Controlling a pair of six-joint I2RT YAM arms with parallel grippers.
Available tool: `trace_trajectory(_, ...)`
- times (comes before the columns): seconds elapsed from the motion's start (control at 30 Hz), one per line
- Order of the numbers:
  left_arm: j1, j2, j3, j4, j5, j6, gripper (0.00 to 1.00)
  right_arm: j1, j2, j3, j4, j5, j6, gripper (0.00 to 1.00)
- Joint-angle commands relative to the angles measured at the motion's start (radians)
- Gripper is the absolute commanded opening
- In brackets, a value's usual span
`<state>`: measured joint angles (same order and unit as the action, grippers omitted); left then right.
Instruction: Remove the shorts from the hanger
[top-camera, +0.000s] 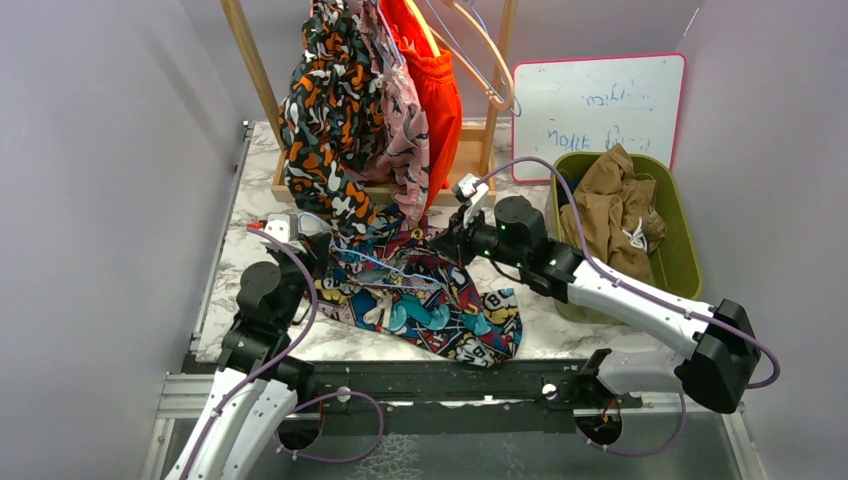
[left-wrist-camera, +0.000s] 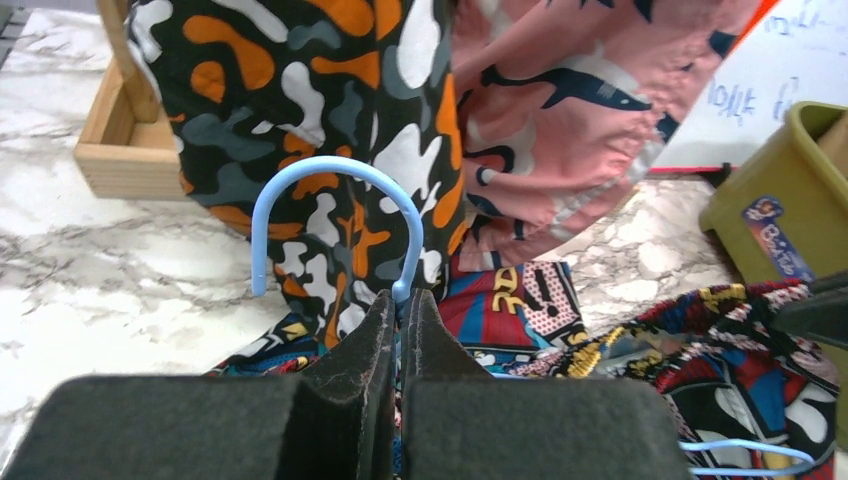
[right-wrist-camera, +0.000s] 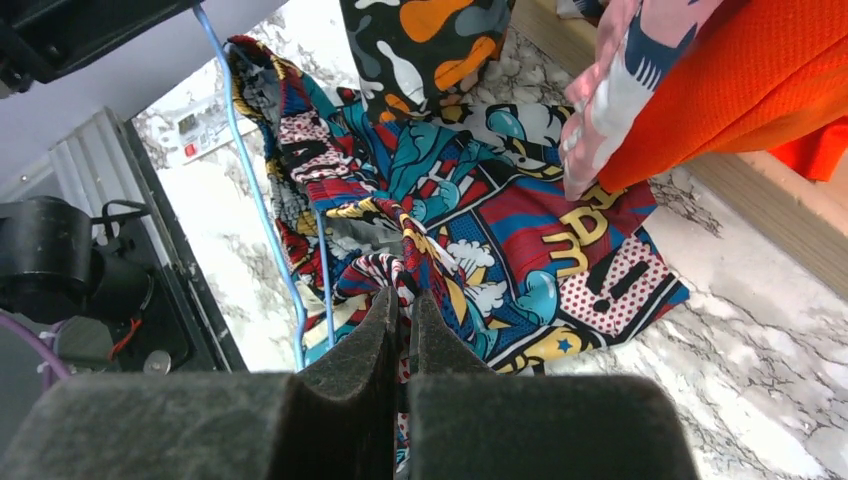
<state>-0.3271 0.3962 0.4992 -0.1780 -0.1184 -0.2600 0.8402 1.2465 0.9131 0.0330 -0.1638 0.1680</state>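
The multicolour comic-print shorts (top-camera: 430, 300) lie crumpled on the marble table, still threaded on a light blue hanger (top-camera: 385, 262). My left gripper (left-wrist-camera: 400, 298) is shut on the hanger's neck, just below its hook (left-wrist-camera: 335, 175), at the shorts' left end (top-camera: 300, 240). The hanger's thin blue wire (right-wrist-camera: 258, 200) runs along the left side of the shorts (right-wrist-camera: 500, 230) in the right wrist view. My right gripper (right-wrist-camera: 402, 296) is shut on a bunched fold of the shorts near their far edge (top-camera: 445, 240).
A wooden rack (top-camera: 465, 160) at the back carries black-orange-white shorts (top-camera: 325, 120), pink print shorts (top-camera: 400, 120), orange shorts (top-camera: 437, 90) and bare hangers (top-camera: 480, 50). A green bin (top-camera: 680, 250) at the right holds tan shorts (top-camera: 615, 205). A whiteboard (top-camera: 600, 100) leans behind it.
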Motion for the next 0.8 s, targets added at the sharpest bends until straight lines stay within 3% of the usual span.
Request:
trace_trajectory(0.0,0.005,-0.022,0.022,0.07,0.121,0.042,0.0,0.003,0.003,-0.056,0.063,0.049,0.005,0.04)
trace_trajectory(0.17,0.005,-0.024,0.001,0.128,0.258,0.047,0.0,0.003,-0.006,-0.185,-0.02,0.203,0.097,0.06)
trace_trajectory(0.33,0.005,-0.002,-0.006,0.181,0.393,0.015,0.0,0.003,-0.091,-0.238,-0.104,0.254,0.147,0.23)
trace_trajectory(0.43,0.006,0.033,0.015,0.182,0.435,-0.021,0.0,0.003,-0.14,-0.212,-0.177,0.218,0.14,0.35)
trace_trajectory(0.6,0.005,0.088,0.051,0.173,0.482,-0.057,0.0,0.002,-0.262,-0.181,-0.276,0.192,0.137,0.43)
trace_trajectory(0.77,0.004,0.118,0.058,0.174,0.489,-0.067,0.0,0.003,-0.399,-0.217,-0.209,-0.089,0.114,0.62)
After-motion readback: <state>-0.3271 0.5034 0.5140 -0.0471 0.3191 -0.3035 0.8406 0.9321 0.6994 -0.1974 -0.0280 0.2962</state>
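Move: My right hand still pinches the raised waistband of the shorts. Their middle lies about 11 cm back, 2 cm left and 15 cm below it; the hanger's right end is some 8 cm straight back and 5 cm lower. The pink hem hangs roughly 5 cm ahead and 6 cm left. From my left hand, still gripping the hanger at the hook, the shorts' middle is around 10 cm back, 20 cm right and 16 cm below; the camouflage hem is about 8 cm ahead, 4 cm right and 8 cm lower. I carry the waistband down about 11 cm and to the right with my right hand, open the fingers to let it go, then lift the empty hand some 7 cm while still easing right and back. Meanwhile my left hand keeps its grip on the hanger's neck and swings right about 8 cm, yawing some 25 degrees clockwise, rising slightly and then sinking. ##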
